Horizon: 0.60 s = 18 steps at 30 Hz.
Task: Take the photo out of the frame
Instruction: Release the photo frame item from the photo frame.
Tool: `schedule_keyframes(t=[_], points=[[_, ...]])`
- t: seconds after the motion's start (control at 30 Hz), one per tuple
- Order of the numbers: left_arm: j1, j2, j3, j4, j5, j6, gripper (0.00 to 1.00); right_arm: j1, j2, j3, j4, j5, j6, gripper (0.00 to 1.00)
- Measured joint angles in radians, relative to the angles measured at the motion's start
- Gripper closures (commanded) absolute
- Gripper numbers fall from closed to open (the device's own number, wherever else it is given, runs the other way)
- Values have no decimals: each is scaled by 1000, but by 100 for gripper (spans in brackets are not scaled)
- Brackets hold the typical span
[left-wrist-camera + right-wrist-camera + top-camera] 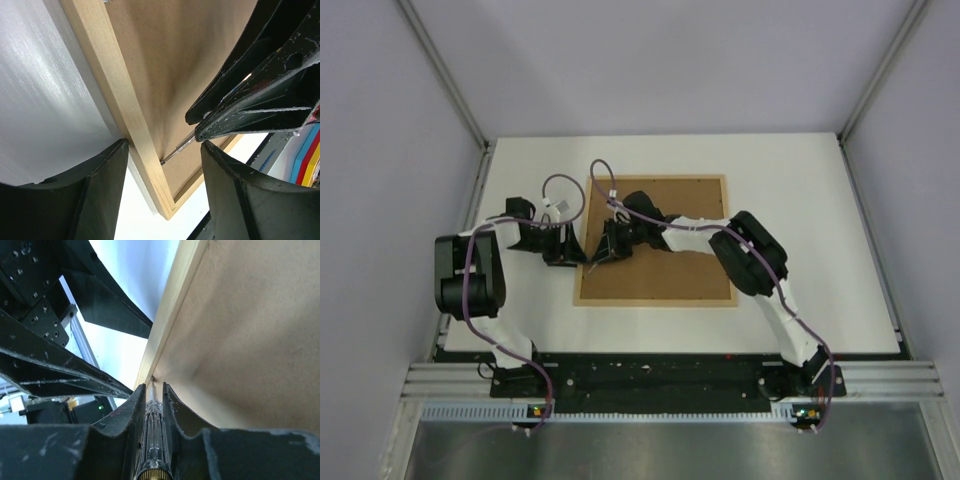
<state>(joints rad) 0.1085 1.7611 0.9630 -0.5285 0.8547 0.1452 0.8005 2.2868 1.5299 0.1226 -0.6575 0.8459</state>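
The frame (pixel 655 302) lies face down on the white table, its brown backing board (pixel 670 280) facing up. The photo is hidden under that board. My right gripper (pixel 603 248) is shut on a clear-handled screwdriver (pixel 154 430). The screwdriver's tip (pixel 172 155) sits where the board meets the frame's left rail (pixel 115 85). My left gripper (pixel 164 145) stands open astride that same rail near the frame's near-left corner. One finger (pixel 100 200) is outside over the table and the other finger (pixel 250 200) is over the board.
The two grippers are close together at the frame's left side, with the right gripper (pixel 250 105) just to the right of my left one. Grey enclosure walls (pixel 390 150) stand on both sides. Table surface (pixel 820 200) extends right of the frame.
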Motion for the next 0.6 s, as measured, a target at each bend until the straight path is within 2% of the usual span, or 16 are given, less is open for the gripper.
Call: schedule_keyframes(t=[0.1,0.27,0.4,0.6], points=[[0,0,0,0,-1,-1,32,8,6,45,-59,32,-24,100],[-1,0,0,-1,18,-11,14,21,16,110,-155,85,-46,100],[5,-1,3,-11,55,-13,4,27,16,134,-201,112,-58,100],[70,-1,4,-39,149,1,1,29,16,137,-213,127,-56,100]])
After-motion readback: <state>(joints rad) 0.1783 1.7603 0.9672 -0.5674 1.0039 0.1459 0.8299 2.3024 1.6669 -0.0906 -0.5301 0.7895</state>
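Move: The metal tab at the screwdriver's tip, by the inner edge of the frame's left rail, lies about 4 cm left of the right hand, 1 cm back and 3 cm below. The frame's near-left corner is some 8 cm back from that tab and 2 cm to its left; the next tab is roughly 14 cm ahead of it. From the left hand, that first tab lies about 2 cm back, 1 cm right and 3 cm below. The tab by the left rail keeps the screwdriver's tip at it while the right hand, grip still shut on the tool, works about 1 cm forward and left, tips its fingers some 5 to 10 degrees farther down, then stays there. The left hand's fingertip comes off the rail's outer side as that hand opens from two-thirds to fully wide and rises about 2 cm, fingertips tilting up. ##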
